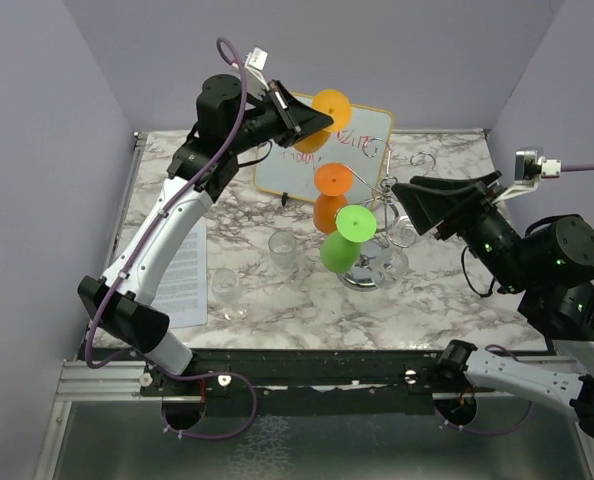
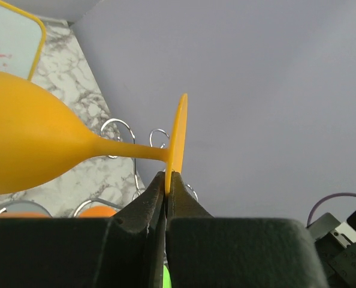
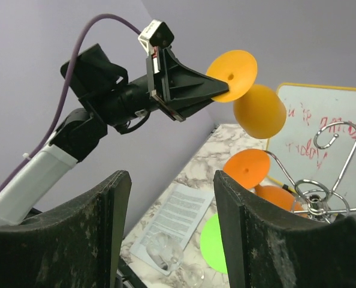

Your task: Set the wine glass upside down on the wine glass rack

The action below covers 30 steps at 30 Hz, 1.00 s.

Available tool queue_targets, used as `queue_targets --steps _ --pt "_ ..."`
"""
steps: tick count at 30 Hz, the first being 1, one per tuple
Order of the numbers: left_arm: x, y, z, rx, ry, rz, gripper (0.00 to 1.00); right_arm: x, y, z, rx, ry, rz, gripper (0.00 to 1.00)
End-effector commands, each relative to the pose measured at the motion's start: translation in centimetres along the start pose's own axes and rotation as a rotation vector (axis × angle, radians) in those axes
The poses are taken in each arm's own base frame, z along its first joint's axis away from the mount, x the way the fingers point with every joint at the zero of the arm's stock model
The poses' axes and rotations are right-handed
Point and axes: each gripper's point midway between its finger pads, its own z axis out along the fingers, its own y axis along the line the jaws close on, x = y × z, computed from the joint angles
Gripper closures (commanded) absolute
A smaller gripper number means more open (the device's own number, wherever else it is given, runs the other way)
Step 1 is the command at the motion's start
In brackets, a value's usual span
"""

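A yellow wine glass [image 1: 329, 108] hangs in the air above the whiteboard, upside down. My left gripper [image 1: 315, 121] is shut on the rim of its foot. In the left wrist view the foot [image 2: 179, 135] stands edge-on between the pinched fingertips [image 2: 168, 176], with the bowl [image 2: 28, 144] to the left. The wine glass rack [image 1: 385, 192], silver wire on a round shiny base, stands mid-table. An orange glass [image 1: 332, 197] and a green glass [image 1: 349, 238] hang on it upside down. My right gripper [image 1: 399, 192] is open by the rack's right side, nothing between its fingers [image 3: 172, 183].
A yellow-framed whiteboard [image 1: 367, 150] with red writing leans behind the rack. A printed sheet [image 1: 183, 270] lies at the left. Two clear glasses [image 1: 282, 250] [image 1: 225, 290] sit on the marble table to the left of the rack. Purple walls close in on three sides.
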Motion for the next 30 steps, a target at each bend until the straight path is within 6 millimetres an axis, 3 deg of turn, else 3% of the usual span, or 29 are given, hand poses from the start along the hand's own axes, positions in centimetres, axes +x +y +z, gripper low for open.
queue_targets --steps 1,4,9,19,30 --pt "2.5 2.1 1.5 -0.060 0.062 -0.013 1.00 1.7 -2.2 -1.1 0.100 0.052 0.007 0.38" --pt "3.8 2.8 2.3 -0.080 0.089 -0.033 1.00 1.1 -3.2 -1.4 0.145 0.023 -0.014 0.38" --pt "4.3 4.1 3.4 -0.115 0.094 -0.064 1.00 0.4 -3.0 -2.0 0.118 -0.014 -0.033 0.38" --pt "7.3 3.5 4.4 -0.069 0.229 -0.168 1.00 -0.8 -5.5 -2.7 0.240 -0.122 -0.008 0.40" --pt "7.3 2.2 4.5 -0.028 0.256 -0.192 1.00 -0.8 -6.0 -2.7 0.271 -0.151 0.066 0.43"
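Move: I still hold the yellow wine glass upside down by its foot in my left hand. The rack's empty back-left hook, which it seems bound for, is about 11 cm to my right, 4 cm ahead and 11 cm lower. The hung orange glass is 5 cm back, 2 cm right and 17 cm below; the rack hub is 6 cm back, 12 cm right and 12 cm below. From my open right hand that hook is roughly 26 cm ahead, 6 cm left and 12 cm lower. I bring the yellow glass down about 8 cm and some 6 cm to the right with my left hand, towards the back-left hook, most of the drop coming early before I ease off. My fingers keep the foot pinched while the wrist tips down about 15 degrees and turns a little clockwise. My empty right hand draws off about 5 cm to the right, sinking slightly and turning some 15 degrees clockwise. ##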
